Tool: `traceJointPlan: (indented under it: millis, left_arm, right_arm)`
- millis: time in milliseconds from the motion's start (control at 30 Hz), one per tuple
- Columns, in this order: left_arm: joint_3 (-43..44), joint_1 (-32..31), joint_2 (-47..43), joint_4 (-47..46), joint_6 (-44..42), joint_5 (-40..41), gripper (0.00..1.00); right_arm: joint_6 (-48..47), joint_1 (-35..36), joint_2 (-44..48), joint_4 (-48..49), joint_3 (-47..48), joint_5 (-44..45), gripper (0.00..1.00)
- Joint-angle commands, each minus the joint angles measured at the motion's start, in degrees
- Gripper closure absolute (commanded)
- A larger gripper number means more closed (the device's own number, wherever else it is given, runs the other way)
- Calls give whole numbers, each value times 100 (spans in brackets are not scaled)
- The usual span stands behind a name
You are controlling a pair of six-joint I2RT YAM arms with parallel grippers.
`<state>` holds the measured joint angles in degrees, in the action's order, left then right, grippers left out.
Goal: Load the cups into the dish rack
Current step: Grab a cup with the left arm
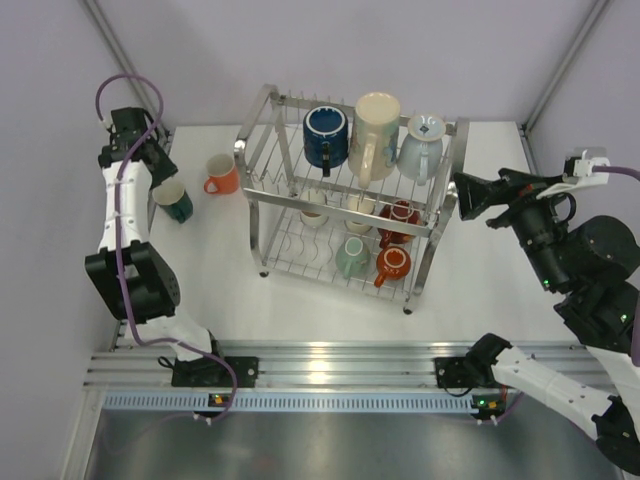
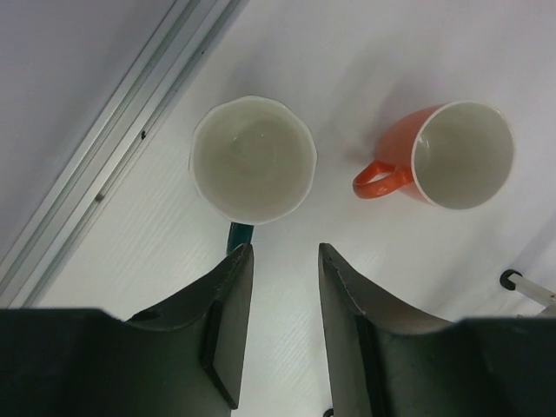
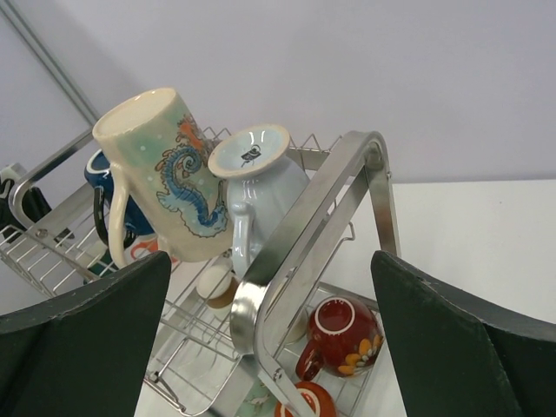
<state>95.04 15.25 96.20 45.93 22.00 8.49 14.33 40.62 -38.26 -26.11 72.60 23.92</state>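
Observation:
The dish rack [image 1: 262,205] stands mid-table with a navy cup [image 1: 325,135], a tall printed cup [image 1: 375,135] and a pale blue-grey cup [image 1: 422,148] on its upper tier. Red [image 1: 400,222], mint [image 1: 351,258], orange-red [image 1: 392,265] and cream cups sit below. Left of the rack stand an orange cup [image 1: 222,176] and a teal cup [image 1: 176,202]. My left gripper [image 1: 160,178] hovers over the teal cup [image 2: 252,158], partly open and empty, its left fingertip [image 2: 236,261] beside the handle. My right gripper [image 3: 270,256] is wide open, facing the rack's corner post [image 3: 304,234].
An aluminium rail [image 1: 320,365] carries both arm bases along the near edge. A frame rail [image 2: 104,156] runs close to the left of the teal cup. The orange cup [image 2: 452,156] stands a short gap to its right. Enclosure posts rise at the back corners.

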Motion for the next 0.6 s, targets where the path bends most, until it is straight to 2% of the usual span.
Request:
traceJointPlan:
  millis: [0,333,567]
  left_arm:
    - [-135,224,-14,-111,50,92,58]
    - [-382,374,355,-243,15,83,57]
    - [-495,435,575,-243,102,460,56]
  right_arm:
    - [-193,-10,-15,247,-44,174,1]
    - [-308,-10,-59,238,-35,236,1]
    - [-448,-2,-59,246,0,323,1]
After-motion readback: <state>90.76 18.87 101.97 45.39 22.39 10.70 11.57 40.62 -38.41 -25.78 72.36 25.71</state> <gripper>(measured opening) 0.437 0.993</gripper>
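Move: The green cup I go for is about 13 cm below my left hand, some 3 cm ahead and 3 cm to its left, its mouth up and its handle towards me. The orange cup stands about 7 cm farther out than the green cup and 12 cm to the right of it; the dish rack's front left foot is roughly 15 cm nearer me than the green cup and 18 cm to its right. From my right hand the green cup lies about 54 cm left, 24 cm ahead and 37 cm down. I sink my left hand about 7 cm towards the green cup, first easing some 3 cm left and a little back as I go down, then dropping nearly straight to bring the fingertips in by the handle side of the rim. The fingers tip about 10 degrees steeper, stay a little under half open, and no contact can be seen yet. ##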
